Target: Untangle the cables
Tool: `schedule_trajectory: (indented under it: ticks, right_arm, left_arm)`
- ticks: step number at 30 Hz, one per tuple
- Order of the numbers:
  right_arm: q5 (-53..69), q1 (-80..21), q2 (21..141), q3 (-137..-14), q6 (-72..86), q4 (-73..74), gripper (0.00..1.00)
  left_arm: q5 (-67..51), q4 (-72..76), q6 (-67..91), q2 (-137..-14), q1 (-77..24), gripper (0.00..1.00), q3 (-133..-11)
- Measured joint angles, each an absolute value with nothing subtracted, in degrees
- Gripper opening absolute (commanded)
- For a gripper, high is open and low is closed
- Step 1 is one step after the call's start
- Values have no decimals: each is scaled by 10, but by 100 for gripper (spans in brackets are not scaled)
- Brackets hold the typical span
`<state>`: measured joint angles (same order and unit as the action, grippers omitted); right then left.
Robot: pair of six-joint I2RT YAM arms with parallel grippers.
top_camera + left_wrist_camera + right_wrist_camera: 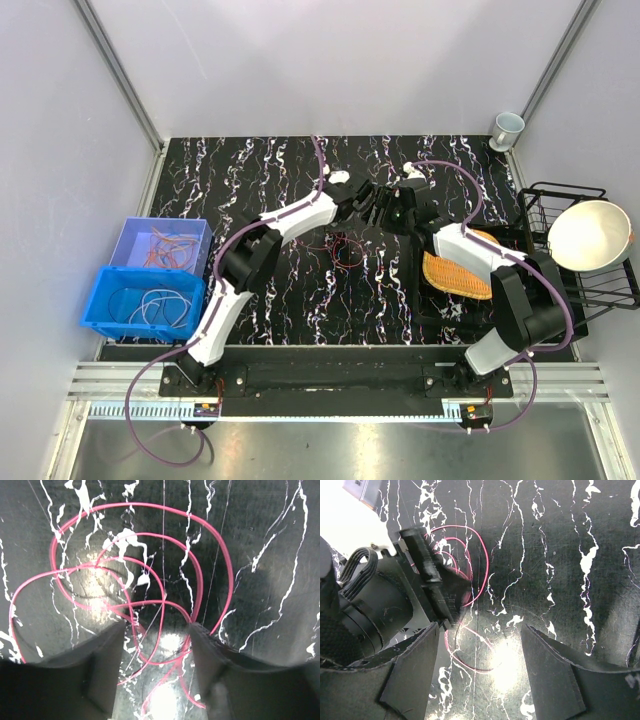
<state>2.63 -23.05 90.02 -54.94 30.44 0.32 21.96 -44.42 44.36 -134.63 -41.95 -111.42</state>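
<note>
A red cable [135, 503] lies in loose overlapping loops on the black marbled table [250, 180]; from above it shows as a small tangle [345, 248]. My left gripper [157, 626] hangs low over it, jaws apart, with several red strands and a very thin pale strand crossing the gap, none of them pinched. My right gripper [481, 627] faces it from the right and stands open over a lower red loop [470, 665], holding nothing. The left gripper's fingers [427, 565] show at the left of the right wrist view. In the top view the two grippers [375, 203] [398, 207] nearly meet.
At the left edge a blue bin [112, 318] holds pale wires, and a light purple bin [135, 232] behind it holds orange ones. An orange woven mat [455, 275] lies under the right arm. A black wire rack [560, 190] with a white bowl [590, 235] stands at the right; a cup [507, 127] is at the back right.
</note>
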Motion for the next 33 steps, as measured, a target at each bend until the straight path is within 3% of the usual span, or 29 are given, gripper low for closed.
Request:
schedule_trajectory:
  ticks: [4, 33]
  right_arm:
    - [27, -229, 901, -549, 305, 3, 73]
    - [32, -224, 914, -549, 310, 3, 72]
  left_arm:
    - [228, -418, 449, -1334, -420, 0, -1088]
    - [189, -329, 391, -1122, -420, 0, -834]
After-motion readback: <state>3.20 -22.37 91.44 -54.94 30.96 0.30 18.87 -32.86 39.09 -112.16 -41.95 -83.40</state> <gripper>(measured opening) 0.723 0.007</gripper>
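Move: The red-pink cable's crossing strands lie right between the left gripper's half-closed fingers, about 1 cm below its hand point. Its wide loops are centred about 5 cm ahead and 2 cm left of that hand; a smaller loop lies some 9 cm back and 2 cm left. The right gripper waits about 5 cm to the right, 2 cm back and 9 cm higher; from it the strands lie roughly 2 cm ahead, 5 cm left and 10 cm below. Shut the left gripper fully on the crossing strands, low over the table, and pinch them between the fingertips. Then drag the bunch low and level back and left, away from the waiting right gripper, speeding up, and finish by lifting while still drawing back: some 5 cm back and 4 cm left in all, with about 4 cm of rise, nearly all of it at the end. ##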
